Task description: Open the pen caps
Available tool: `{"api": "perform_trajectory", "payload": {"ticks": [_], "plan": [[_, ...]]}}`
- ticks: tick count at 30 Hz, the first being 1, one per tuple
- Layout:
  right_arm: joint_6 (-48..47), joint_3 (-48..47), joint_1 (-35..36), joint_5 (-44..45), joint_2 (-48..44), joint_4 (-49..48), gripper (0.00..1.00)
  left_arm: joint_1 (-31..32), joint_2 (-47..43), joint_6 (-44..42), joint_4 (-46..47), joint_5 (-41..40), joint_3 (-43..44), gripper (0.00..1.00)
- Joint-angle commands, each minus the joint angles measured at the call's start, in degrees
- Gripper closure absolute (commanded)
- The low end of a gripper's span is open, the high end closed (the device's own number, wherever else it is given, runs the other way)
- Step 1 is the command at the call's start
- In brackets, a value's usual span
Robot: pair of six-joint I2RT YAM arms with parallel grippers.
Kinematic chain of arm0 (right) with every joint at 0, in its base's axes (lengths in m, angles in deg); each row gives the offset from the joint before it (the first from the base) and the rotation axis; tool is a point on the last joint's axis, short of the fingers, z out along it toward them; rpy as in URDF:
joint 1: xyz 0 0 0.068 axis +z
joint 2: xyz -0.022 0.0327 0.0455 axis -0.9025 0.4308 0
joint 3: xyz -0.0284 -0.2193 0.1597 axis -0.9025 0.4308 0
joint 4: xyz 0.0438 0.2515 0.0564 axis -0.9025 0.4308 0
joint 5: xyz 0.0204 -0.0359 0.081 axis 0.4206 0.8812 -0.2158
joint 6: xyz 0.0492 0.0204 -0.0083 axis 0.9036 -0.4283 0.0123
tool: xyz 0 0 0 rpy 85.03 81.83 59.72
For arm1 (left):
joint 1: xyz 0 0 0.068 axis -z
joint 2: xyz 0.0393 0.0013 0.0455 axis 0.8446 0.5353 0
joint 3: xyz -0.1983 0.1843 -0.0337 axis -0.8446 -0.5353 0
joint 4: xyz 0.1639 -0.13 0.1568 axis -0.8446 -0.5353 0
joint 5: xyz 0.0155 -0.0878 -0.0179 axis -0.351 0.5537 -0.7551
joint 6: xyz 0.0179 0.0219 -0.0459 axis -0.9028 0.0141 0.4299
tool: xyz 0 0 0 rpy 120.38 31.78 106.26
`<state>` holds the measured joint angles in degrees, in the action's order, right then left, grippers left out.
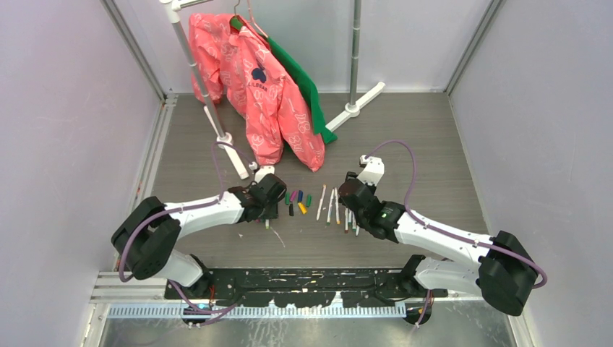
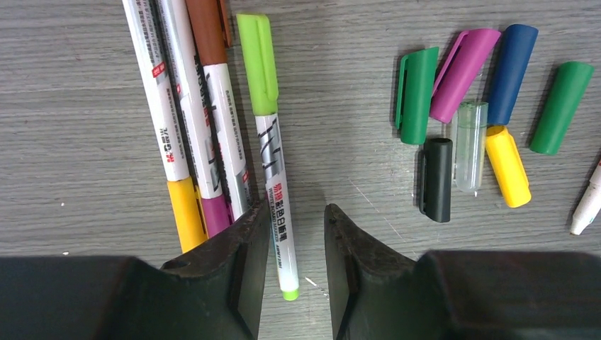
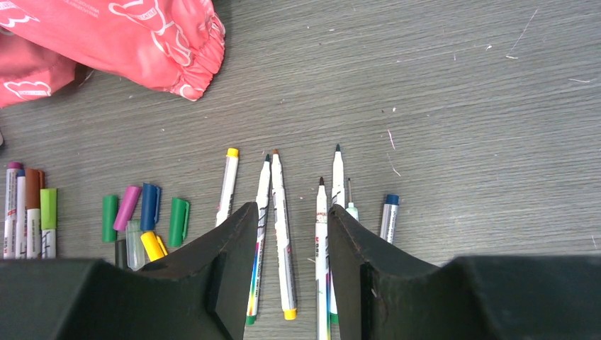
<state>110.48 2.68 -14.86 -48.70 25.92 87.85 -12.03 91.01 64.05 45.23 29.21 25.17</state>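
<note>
A capped pen with a light-green cap (image 2: 258, 64) lies on the table, and its white barrel (image 2: 276, 205) runs between the fingers of my left gripper (image 2: 296, 212). That gripper is open, its gap wider than the barrel, which lies close to the left finger. Beside it lie other capped pens, one with a brown cap (image 2: 207, 32). To the right lie loose pen caps: green (image 2: 414, 95), magenta (image 2: 462, 74), blue (image 2: 512, 71), yellow (image 2: 507, 166), black (image 2: 436, 178), clear (image 2: 470, 145). My right gripper (image 3: 290, 212) hangs open over uncapped pens (image 3: 281, 234), holding nothing.
A pink jacket (image 1: 267, 94) and a green garment (image 1: 303, 83) hang from a rack at the back, with the jacket's sleeve (image 3: 142, 42) reaching the table. The rack's white feet (image 1: 354, 108) rest behind the pens. Grey walls close in both sides.
</note>
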Motion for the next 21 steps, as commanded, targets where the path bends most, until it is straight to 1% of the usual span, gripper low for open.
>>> {"api": "perform_trajectory", "payload": {"ticks": [1, 10, 12, 14, 16, 19, 21], "plan": [[0.12, -0.65, -0.16, 1.26, 0.21, -2.44, 0.53, -0.58, 0.74, -0.63, 2.35, 0.40, 0.63, 0.65], [0.31, -0.48, -0.15, 1.42, -0.11, -2.33, 0.53, -0.68, 2.21, 1.57, 3.32, 1.53, -0.73, 0.66], [0.39, -0.34, -0.19, 1.39, -0.32, -2.30, 0.53, -0.68, 2.90, 2.24, 3.68, 2.06, -1.02, 0.68], [0.49, -0.15, -0.15, 1.48, -0.69, -2.19, 0.53, -0.64, 4.12, 2.60, 4.05, 2.74, -1.21, 0.73], [0.58, -0.04, -0.17, 1.51, -0.90, -2.12, 0.53, -0.65, 5.24, 2.92, 4.49, 3.45, -1.38, 0.81], [0.74, 0.14, -0.14, 1.58, -1.25, -1.98, 0.53, -0.69, 6.73, 3.49, 4.81, 4.04, -1.43, 0.85], [0.88, 0.34, -0.18, 1.55, -1.46, -1.91, 0.53, -0.66, 7.53, 3.67, 4.95, 4.18, -1.55, 0.90]]}}
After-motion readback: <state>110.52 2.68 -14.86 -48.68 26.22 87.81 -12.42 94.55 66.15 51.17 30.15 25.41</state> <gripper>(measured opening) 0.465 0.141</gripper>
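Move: The lime-capped pen lies between the left hand's open fingers, close by the left one. Its middle is about 3 cm ahead, 1 cm left and 1 cm below. The brown-capped pen stands about 4 cm left and 4 cm ahead. Loose caps lie to the right: the black one roughly 7 cm right and 2 cm ahead, a dark green one 6 cm right and 5 cm ahead. From the idle right hand the lime-capped pen is some 25 cm left, 2 cm back and 10 cm below. The left fingers close on the white barrel of the lime-capped pen, a little to the tail side of its middle, and end up pinching it. The hand first sinks under 1 cm with the fingers still open, then, as they shut, sweeps about 2 cm right and forward, away from the brown-capped pen and towards the loose caps, the wrist barely turning. ##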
